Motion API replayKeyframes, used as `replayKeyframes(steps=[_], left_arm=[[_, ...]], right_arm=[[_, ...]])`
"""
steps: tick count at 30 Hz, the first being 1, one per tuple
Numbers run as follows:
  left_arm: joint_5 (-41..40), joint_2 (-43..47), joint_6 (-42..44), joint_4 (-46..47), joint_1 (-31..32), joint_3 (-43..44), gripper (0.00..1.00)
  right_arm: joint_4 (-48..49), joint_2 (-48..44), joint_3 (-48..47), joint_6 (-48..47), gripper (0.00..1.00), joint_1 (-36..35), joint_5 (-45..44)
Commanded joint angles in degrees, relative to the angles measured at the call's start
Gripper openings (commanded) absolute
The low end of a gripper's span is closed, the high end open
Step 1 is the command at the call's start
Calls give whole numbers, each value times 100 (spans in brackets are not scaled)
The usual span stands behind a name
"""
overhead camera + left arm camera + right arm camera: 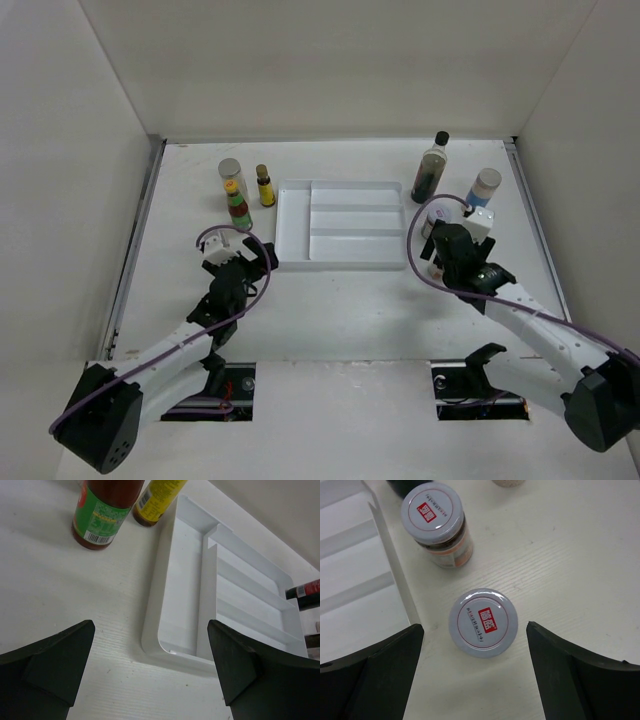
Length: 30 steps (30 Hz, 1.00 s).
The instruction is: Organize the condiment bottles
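Note:
My left gripper (pixel 256 258) is open and empty over the table by the near-left corner of the white divided tray (pixel 340 262); in its wrist view (pixel 150 670) that corner (pixel 150 645) lies between the jaws. A red-sauce bottle (pixel 102 515) with a green label and a yellow-labelled brown bottle (pixel 155 502) stand beyond. A silver-lidded jar (pixel 231 172) stands behind them. My right gripper (pixel 475 665) is open above a short jar (pixel 483 622) whose pale lid bears a red logo. A second such jar (pixel 432 512) stands just beyond it.
A tall dark bottle (pixel 432 167) and a white-capped blue-label bottle (pixel 483 188) stand right of the tray at the back. The tray's right wall (pixel 395 575) runs close beside the two short jars. White walls enclose the table on three sides.

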<state>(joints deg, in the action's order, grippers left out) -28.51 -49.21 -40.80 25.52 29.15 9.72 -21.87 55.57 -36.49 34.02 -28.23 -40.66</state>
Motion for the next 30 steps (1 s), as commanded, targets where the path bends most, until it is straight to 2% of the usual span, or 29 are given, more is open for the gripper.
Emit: replayKeyframes(steps=[1,7,11,16,18,21,24,27,30], left_arm=[[170,-106,-86,349,-89,48,100],[267,-141,-113,366,-185,39,100],[373,-80,-165,375,-239,4,100],[381,-63,-183,375,-300,-22,100],[373,-45,-192,375,-309,-22,100],[338,-89,-192,375,-370,-22,100],[390,-10,-236,357,-441,-49,100],[373,-10,-280,366,-493,-57,100],[443,121,-332,296,-651,-119,100]], right_arm=[[578,330,19,-132,91,190,611],[886,814,37,-150,90,498,621],[1087,1052,142,-141,85,577,568],[1150,1140,29,-150,48,551,508],[1019,826,-103,-185,41,368,79],[720,412,-550,-369,40,-72,-389],[780,533,-1156,-475,40,-511,-267],[1384,1251,-1807,-528,42,-916,224],[2123,2358,-2658,-677,41,-1092,970]])
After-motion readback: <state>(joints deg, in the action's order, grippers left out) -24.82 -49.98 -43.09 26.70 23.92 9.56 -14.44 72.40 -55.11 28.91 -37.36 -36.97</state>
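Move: The near white-lidded condiment jar is almost straight below the right hand, its middle about 2 cm ahead, barely 1 cm right and 7 cm down. The other white-lidded jar stands some 9 cm farther out beyond it and 2 cm more to the left. The tray's middle lies about 12 cm ahead of this hand, 22 cm to its left and 10 cm below. From the left hand the near jar is roughly level in reach and 45 cm to the right. Down and slightly forward, the right hand sinks about 5 cm with open fingers, closes partway and pinches the near jar around its upper part. It then lifts the jar some 11 cm while sweeping it about as far left and a little forward to the tray, gaining speed, the wrist tilting up and turning roughly 15 degrees counter-clockwise. ##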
